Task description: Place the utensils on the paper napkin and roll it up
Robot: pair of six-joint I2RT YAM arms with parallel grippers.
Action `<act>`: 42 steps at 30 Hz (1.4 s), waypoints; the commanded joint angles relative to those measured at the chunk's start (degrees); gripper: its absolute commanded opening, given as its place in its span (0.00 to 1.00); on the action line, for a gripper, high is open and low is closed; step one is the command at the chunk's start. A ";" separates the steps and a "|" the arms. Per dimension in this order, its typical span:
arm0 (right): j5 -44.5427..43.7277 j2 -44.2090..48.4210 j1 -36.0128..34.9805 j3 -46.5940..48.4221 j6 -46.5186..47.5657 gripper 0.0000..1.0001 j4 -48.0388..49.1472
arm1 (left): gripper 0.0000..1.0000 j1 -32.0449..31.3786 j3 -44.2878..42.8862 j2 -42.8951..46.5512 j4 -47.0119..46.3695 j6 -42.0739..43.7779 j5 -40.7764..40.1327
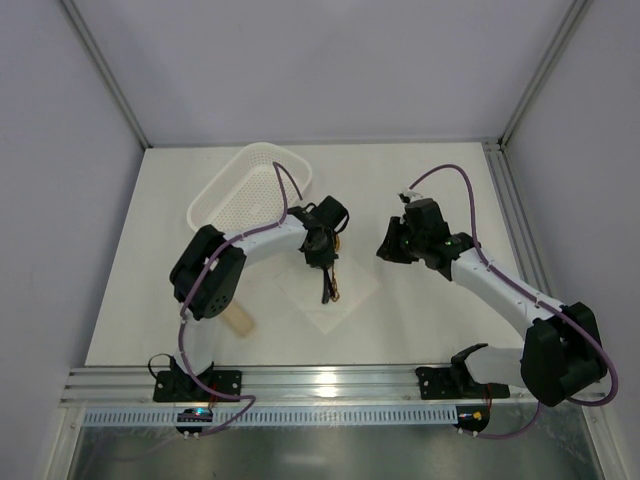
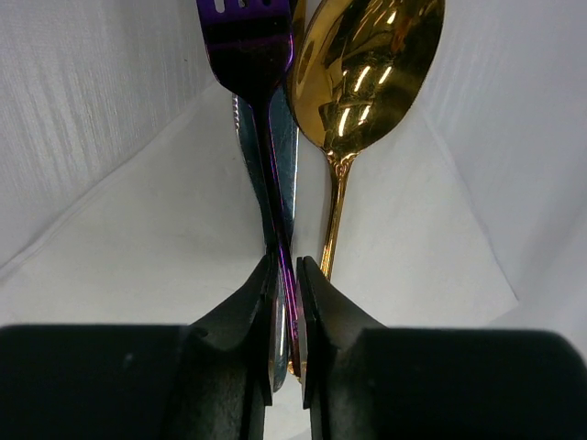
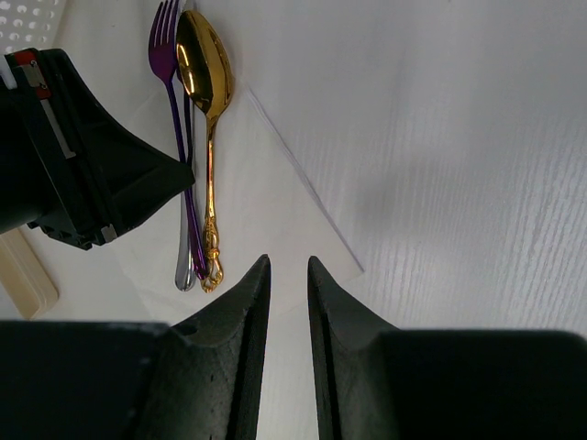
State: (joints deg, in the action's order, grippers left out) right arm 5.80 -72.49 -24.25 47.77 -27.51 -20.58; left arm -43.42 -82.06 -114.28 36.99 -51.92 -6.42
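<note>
The utensils lie side by side on the paper napkin: a purple fork, a gold spoon and a grey-silver piece under the fork. My left gripper points down over them, its jaws narrowly closed on the fork and silver handles; the gold spoon's handle runs just outside the right finger. In the right wrist view the handle ends rest free on the napkin. My right gripper hovers over the napkin's right corner, slightly open, holding nothing.
A white perforated basket stands at the back left, close behind the left arm. A flat beige slab lies left of the napkin near the left arm's base. The table's right rail runs beside the right arm.
</note>
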 commanded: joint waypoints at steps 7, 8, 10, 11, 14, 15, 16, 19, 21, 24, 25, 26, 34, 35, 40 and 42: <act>2.45 1.91 0.34 0.40 0.96 0.26 1.42 | 0.20 0.26 -1.78 0.72 1.41 0.24 -0.53; 3.59 1.65 0.26 0.66 2.01 0.28 1.33 | 0.20 0.26 -1.87 0.99 1.59 0.24 -0.44; 5.79 0.16 -0.01 1.45 3.33 0.29 0.02 | 0.20 0.18 -2.22 2.21 2.11 0.24 -0.18; 5.80 -0.11 -0.36 1.62 4.47 0.30 -0.25 | 0.20 0.26 -2.23 2.91 2.38 0.24 -0.18; 3.35 -1.34 -4.13 3.64 7.81 0.33 -2.18 | 0.21 0.26 -2.75 5.99 3.87 0.50 -1.05; 1.95 -1.60 -5.88 4.08 8.52 0.33 -3.40 | 0.21 0.26 -3.01 7.04 4.49 1.20 -2.01; -0.94 -1.86 -9.29 4.44 9.04 0.35 -3.68 | 0.22 0.53 -3.02 8.88 5.19 1.56 -2.72; -3.86 -1.87 -14.84 4.53 11.24 0.41 -3.42 | 0.23 1.67 -0.57 12.66 7.74 2.52 -4.39; -8.06 -1.43 -19.86 3.83 12.21 0.45 -2.46 | 0.24 3.77 2.15 17.93 7.39 2.88 -4.31; -10.98 -0.99 -25.83 3.03 14.92 0.52 -1.05 | 0.26 8.95 8.39 26.19 6.43 3.49 -2.21; -12.47 -0.99 -27.41 2.68 15.90 0.56 -0.43 | 0.27 10.44 9.89 28.21 6.34 3.75 0.24; -14.92 -1.16 -30.47 1.55 17.21 0.57 0.44 | 0.28 13.68 13.04 32.76 5.99 4.11 1.48; -23.20 -5.28 -39.11 -0.48 21.88 0.65 3.88 | 0.71 20.04 18.34 45.63 6.42 6.30 10.80; -23.55 -5.90 -39.90 -0.57 21.71 0.65 4.05 | 0.76 20.04 18.25 45.72 7.12 6.57 11.42; -24.43 -11.61 -46.04 0.92 20.65 0.72 3.79 | 0.86 20.30 18.34 48.09 10.20 7.63 10.20; -27.23 -15.13 -47.81 1.71 20.65 0.72 3.70 | 0.87 21.44 19.04 48.97 11.08 7.45 9.49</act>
State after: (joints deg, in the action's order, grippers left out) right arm -16.82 -84.71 -69.58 47.51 -7.40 -18.26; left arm -23.11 -63.57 -67.88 45.69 -45.78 2.70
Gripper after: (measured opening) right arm 0.719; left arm 0.867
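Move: My left hand is low over the fork's middle, with the spoon about 2 cm to its right. From it the napkin's left corner is 12 cm left and 6 back, the near corner about 17 back and 1 right, and the wooden tray some 24 left and 9 back. For my right hand that near corner lies about 15 cm back, 14 left and 10 below; the spoon is roughly 14 left and 1 ahead, the napkin's right corner 3 left and 3 back. I lift my left hand clear of the fork, then sweep it up and left about 15 cm each way, opening it wide only once it is away from the utensils. Into the space it leaves I swing my right hand back and left towards the napkin's near corner, sinking at the end, turning counter-clockwise some 45 degrees and opening wide. ##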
